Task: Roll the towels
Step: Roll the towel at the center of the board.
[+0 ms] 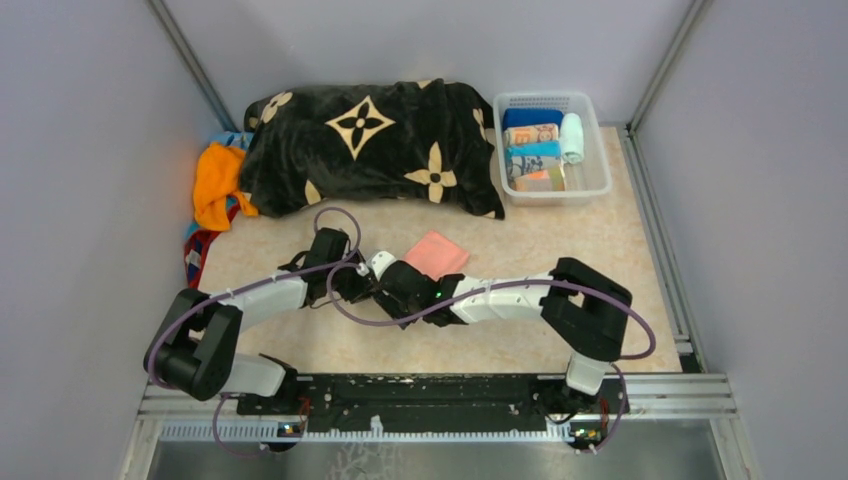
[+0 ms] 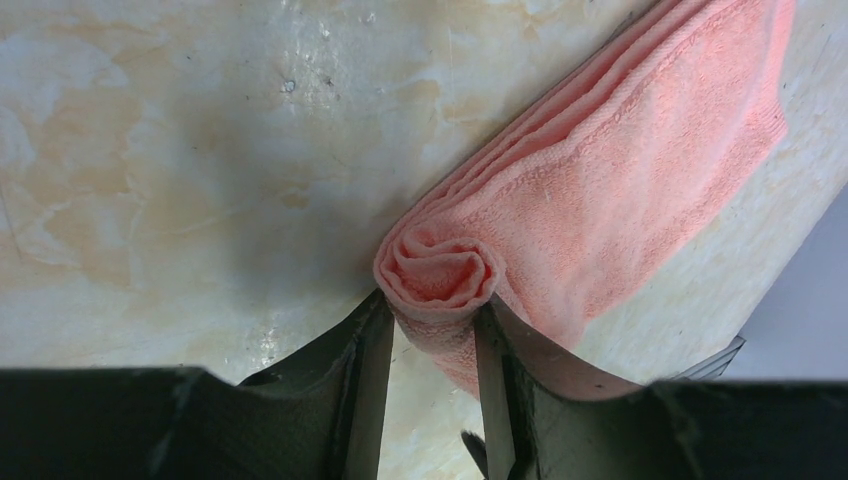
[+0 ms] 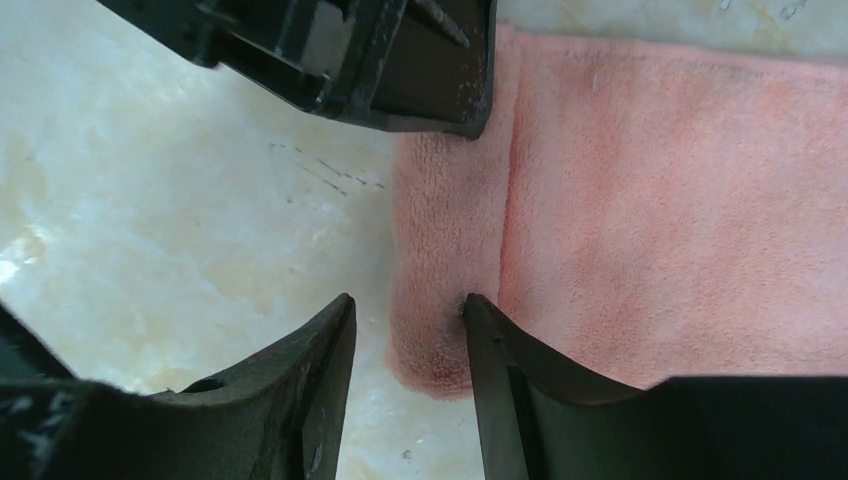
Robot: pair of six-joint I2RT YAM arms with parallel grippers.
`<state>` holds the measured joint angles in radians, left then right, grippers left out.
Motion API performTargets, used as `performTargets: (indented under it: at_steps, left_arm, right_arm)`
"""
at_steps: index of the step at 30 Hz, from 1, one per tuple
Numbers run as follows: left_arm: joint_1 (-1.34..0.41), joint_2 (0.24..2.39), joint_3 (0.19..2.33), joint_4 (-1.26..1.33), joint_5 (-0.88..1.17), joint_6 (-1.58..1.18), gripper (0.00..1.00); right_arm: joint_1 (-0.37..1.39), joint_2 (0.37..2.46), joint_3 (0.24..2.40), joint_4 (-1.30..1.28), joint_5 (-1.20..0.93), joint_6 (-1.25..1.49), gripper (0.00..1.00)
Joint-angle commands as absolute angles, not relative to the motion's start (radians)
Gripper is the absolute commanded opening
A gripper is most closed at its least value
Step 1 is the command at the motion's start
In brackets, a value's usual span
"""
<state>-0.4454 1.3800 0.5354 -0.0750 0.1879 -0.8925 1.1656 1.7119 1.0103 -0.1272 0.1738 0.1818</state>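
Observation:
A pink towel [image 1: 437, 253] lies folded on the table in front of the arms, its near-left end curled into a small roll [image 2: 437, 275]. My left gripper [image 2: 432, 305] is shut on that roll's end, one finger against each side. My right gripper [image 3: 407, 300] stands open astride the same rolled edge [image 3: 440, 270] further along. Its right finger presses into the crease, and its left finger is apart from the cloth. An orange towel [image 1: 215, 180] and a red-and-turquoise patterned one [image 1: 197, 255] lie heaped at the far left, partly under the blanket.
The big black blanket [image 1: 370, 145] with cream flowers fills the back middle. A clear white basket [image 1: 598, 160] at the back right holds several rolled cloths. Grey walls close in both sides. The left gripper's body [image 3: 400, 60] crowds the top of the right wrist view.

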Motion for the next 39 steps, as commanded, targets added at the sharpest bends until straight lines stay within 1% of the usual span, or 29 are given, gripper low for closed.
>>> performTargets:
  at_steps: [1,6,10,13,15,16,18,20,23,26,30,34,39]
  left_arm:
    - [-0.443,1.413,0.520,-0.134,0.137,-0.865,0.43]
    - [-0.444,1.413,0.522,-0.132,0.134,-0.863,0.45]
    - [-0.444,1.413,0.531,-0.131,0.138,-0.864,0.47]
    - [-0.444,1.405,0.539,-0.129,0.143,-0.864,0.49]
    - [-0.444,1.390,0.543,-0.131,0.150,-0.867,0.51]
    - [-0.443,1.375,0.542,-0.132,0.149,-0.871,0.53]
    - [-0.443,1.332,0.539,-0.140,0.142,-0.874,0.59]
    - [-0.438,1.274,0.531,-0.152,0.134,-0.877,0.66]
    - [-0.431,1.167,0.514,-0.182,0.118,-0.879,0.73]
    - [-0.428,1.082,0.503,-0.233,0.096,-0.875,0.77]
    - [-0.426,0.997,0.475,-0.255,0.119,-0.876,0.80]
    - [-0.426,0.973,0.438,-0.220,0.182,-0.888,0.81]
    - [-0.426,1.008,0.393,-0.096,0.247,-0.917,0.81]
  right_arm:
    - [1.193,1.765,1.066,-0.166,0.309,0.148,0.45]
    - [1.201,1.800,1.054,-0.201,0.321,0.151,0.44]
    - [1.205,1.822,1.038,-0.220,0.311,0.159,0.39]
    - [1.207,1.838,1.036,-0.238,0.303,0.166,0.32]
    - [1.204,1.836,1.035,-0.244,0.287,0.171,0.23]
    - [1.203,1.830,1.035,-0.241,0.266,0.173,0.17]
    - [1.183,1.805,1.026,-0.218,0.184,0.181,0.07]
    - [1.150,1.775,1.002,-0.166,0.056,0.202,0.02]
    - [1.077,1.732,0.958,-0.061,-0.195,0.263,0.00]
    - [1.005,1.717,0.919,0.048,-0.376,0.328,0.00]
    - [0.899,1.731,0.868,0.194,-0.594,0.453,0.00]
    - [0.811,1.785,0.819,0.331,-0.744,0.571,0.00]
    - [0.743,1.871,0.788,0.440,-0.842,0.683,0.00]
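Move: The pink towel is rolled up at its left end. The near end of that roll lies about 3 cm below the right hand, roughly 1 cm ahead and 1 cm to its right. The unrolled part's middle is some 9 cm ahead and 9 cm right, about 4 cm lower; the dark blanket lies about 29 cm ahead, 3 cm left. The left hand already holds the roll's far end; the near end is some 5 cm back and 4 cm right of it. The roll's near end is straddled by the right hand's open fingers, which sink nearly 3 cm and shut on it; the right wrist then turns some 55 degrees with almost no travel, the fingers swinging from forward-left to leftward and flatter, twisting the roll's top towards the unrolled part. Meanwhile the left fingers open, let go of the far end and rise about 6 cm, then ease back and dip slightly. ##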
